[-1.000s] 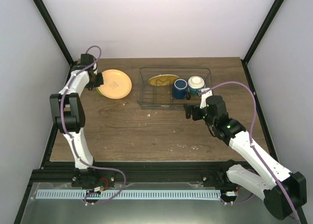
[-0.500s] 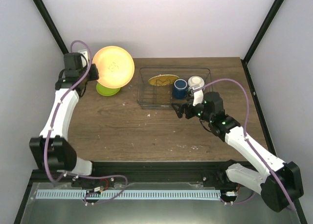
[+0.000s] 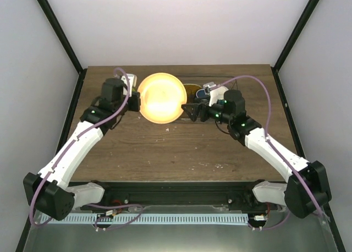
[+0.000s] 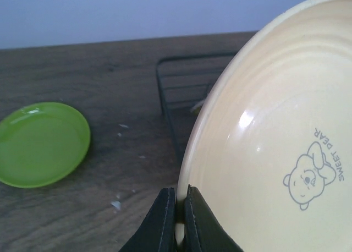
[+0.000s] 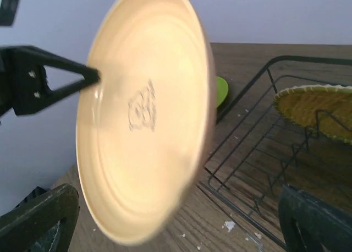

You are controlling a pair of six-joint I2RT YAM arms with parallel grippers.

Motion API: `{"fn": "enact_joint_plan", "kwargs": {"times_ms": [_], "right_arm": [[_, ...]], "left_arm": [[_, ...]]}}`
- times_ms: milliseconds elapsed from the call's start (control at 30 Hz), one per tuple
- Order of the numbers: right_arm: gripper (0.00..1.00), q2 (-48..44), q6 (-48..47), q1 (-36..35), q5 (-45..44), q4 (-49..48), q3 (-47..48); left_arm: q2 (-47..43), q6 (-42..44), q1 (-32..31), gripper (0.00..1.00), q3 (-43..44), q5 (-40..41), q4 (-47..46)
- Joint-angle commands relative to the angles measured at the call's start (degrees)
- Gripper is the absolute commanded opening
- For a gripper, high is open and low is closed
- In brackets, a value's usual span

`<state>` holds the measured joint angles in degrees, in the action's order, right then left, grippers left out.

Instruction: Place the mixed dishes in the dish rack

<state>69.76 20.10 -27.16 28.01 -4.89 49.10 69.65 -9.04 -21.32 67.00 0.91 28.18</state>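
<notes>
My left gripper is shut on the rim of a pale yellow-orange plate printed with a bear. It holds the plate upright, above the table, beside the dish rack's left end. The black fingers pinch the plate's left edge. My right gripper stands wide open just right of the plate, its fingertips apart from it. A yellow patterned plate leans inside the dish rack. The yellow-green plate lies flat on the table, left of the rack. My right arm partly hides the mug and the cup.
White crumbs are scattered on the wooden table in front of the rack. Black frame posts rise at the back corners, with white walls close behind.
My left arm lifted the pale plate off the yellow-green plate at the back left and swung it right, up to the rack. My right arm reached left towards it, jaws still open.
</notes>
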Motion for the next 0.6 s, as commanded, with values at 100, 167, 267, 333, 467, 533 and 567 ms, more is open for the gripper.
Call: {"fn": "enact_joint_plan", "kwargs": {"times_ms": [100, 167, 267, 333, 467, 533, 567], "right_arm": [[1.00, 2.8, 0.3, 0.3, 1.7, -3.9, 3.2], [1.00, 3.9, -0.7, 0.3, 0.8, -3.1, 3.6], [0.99, 5.5, -1.7, 0.3, 0.7, -2.8, 3.9], [0.94, 6.6, -2.2, 0.3, 1.3, -2.0, 4.7], [0.48, 8.2, -4.8, 0.3, 1.8, 0.5, 8.0], [0.21, 8.3, -6.4, 0.3, 0.7, 1.7, 9.3], [0.14, 8.3, -7.2, 0.3, 0.0, 2.3, 9.9]], "left_arm": [[-2.3, -3.7, -6.1, 0.00, -3.1, 3.3, -2.9], [-2.4, -4.4, -7.6, 0.00, -3.0, 3.4, -3.0], [-1.8, -5.0, -10.5, 0.00, -2.2, 4.9, -3.0], [-1.1, -5.1, -11.9, 0.00, -1.0, 5.5, -2.5], [0.1, -5.0, -13.8, 0.00, 1.8, 7.0, -0.8], [0.1, -4.8, -14.0, 0.00, 2.6, 7.2, -0.2], [-0.1, -4.8, -14.0, 0.00, 2.6, 7.5, -0.3]]}}
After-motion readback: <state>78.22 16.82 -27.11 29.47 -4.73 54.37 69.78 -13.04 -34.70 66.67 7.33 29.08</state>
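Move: The left hand still pinches the cream plate by its left rim, the plate's middle about 10 cm to its right; the right gripper, wide open, waits some 25 cm right and 4 cm back, at about the same height. From the right hand the plate's middle is roughly 15 cm left and 5 cm ahead. The rack is centred 14 cm ahead of the right hand, 5 cm right and 20 cm below; its yellow plate is 18 cm ahead, 2 cm left. Rightward and somewhat back, about 7 cm in all, the left hand carries the cream plate towards the right gripper, dipping a couple of centimetres and mostly recovering, with a slight clockwise turn, keeping its pinch. The right hand eases some 3 cm forward and left while sinking a little, bringing its open fingers around the plate's near rim, then closes them to about a third open. ##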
